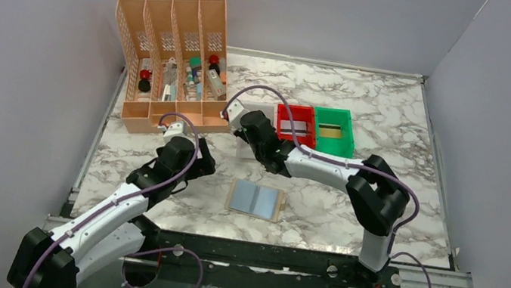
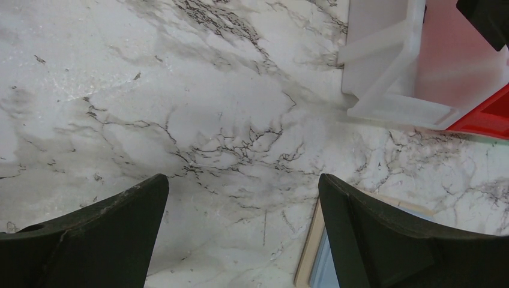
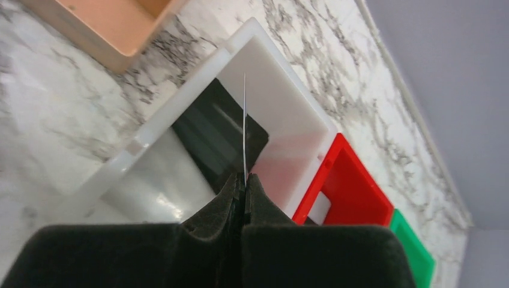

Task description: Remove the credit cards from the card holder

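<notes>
The card holder [image 1: 256,200] lies open and flat on the marble, tan rim round a pale blue-grey lining; its corner [image 2: 307,267] shows in the left wrist view. My left gripper [image 2: 243,178] hangs open over bare marble just left of it, touching nothing. My right gripper [image 3: 244,179] is shut on a thin credit card [image 3: 245,120], seen edge-on and upright, over the white bin [image 3: 282,102]. A black credit card [image 3: 216,132] lies inside that bin. From above, the right gripper [image 1: 242,121] sits between the orange organiser and the red bin.
A red bin [image 1: 295,123] with a pale flat piece in it and a green bin [image 1: 333,131] stand in a row right of the white bin. The tall orange desk organiser [image 1: 174,55] fills the back left. Grey walls enclose the table on three sides.
</notes>
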Available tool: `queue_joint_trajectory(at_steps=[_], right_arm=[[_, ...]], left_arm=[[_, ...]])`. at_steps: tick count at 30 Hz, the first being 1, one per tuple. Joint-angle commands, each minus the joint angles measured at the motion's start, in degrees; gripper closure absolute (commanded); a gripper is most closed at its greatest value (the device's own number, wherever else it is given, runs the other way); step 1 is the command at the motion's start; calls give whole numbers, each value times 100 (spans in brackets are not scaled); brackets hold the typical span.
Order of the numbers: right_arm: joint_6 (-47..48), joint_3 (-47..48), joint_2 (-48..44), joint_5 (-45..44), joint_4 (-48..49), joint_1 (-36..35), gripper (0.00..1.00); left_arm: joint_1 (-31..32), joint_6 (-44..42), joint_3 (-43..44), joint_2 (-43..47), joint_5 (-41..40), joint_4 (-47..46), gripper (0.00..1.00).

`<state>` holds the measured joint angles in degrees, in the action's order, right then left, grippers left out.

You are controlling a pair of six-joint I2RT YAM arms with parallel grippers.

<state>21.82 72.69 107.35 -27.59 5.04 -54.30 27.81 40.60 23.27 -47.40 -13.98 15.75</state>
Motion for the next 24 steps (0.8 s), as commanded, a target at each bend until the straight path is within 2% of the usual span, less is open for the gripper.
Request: queue_joint_trajectory(at_steps=[1, 6, 13, 20, 24], right_arm=[[1443, 35, 233, -787, 1036, 60, 99], [1617, 172, 536, -359, 960, 60, 99], [1113, 877, 1073, -438, -188, 112, 99], [963, 758, 1177, -565, -58, 163, 99], [954, 676, 1189, -321, 60, 289, 99]], left_arm=[[-35, -75, -63, 171, 159, -100, 1], [-39, -96, -79, 168, 217, -128, 1], [-38, -132, 106, 427, 522, -96, 1], [-41, -33, 187, 813, 248, 238, 1], [-48, 34, 109, 951, 200, 292, 1]])
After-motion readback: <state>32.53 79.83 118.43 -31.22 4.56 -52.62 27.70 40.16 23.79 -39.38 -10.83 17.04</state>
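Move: The right hand holds a black card edge-on over the white bin. The black cards lying in that bin are about 6 cm ahead of the hand, 1 cm to its left and 11 cm below. The red bin's middle is some 4 cm ahead and 11 cm to the right; the open card holder lies about 18 cm back and 4 cm right. From the empty left hand, those black cards are roughly 18 cm ahead and 13 cm right, 6 cm lower. Still pinching the black card in its shut fingers, the right hand eases forward about 3.5 cm over the white bin, then sinks, ending 4 cm lower and closer to the cards lying there, while rolling its left side down some 15 degrees. The open left hand stays back, then rises about 3 cm late on. ##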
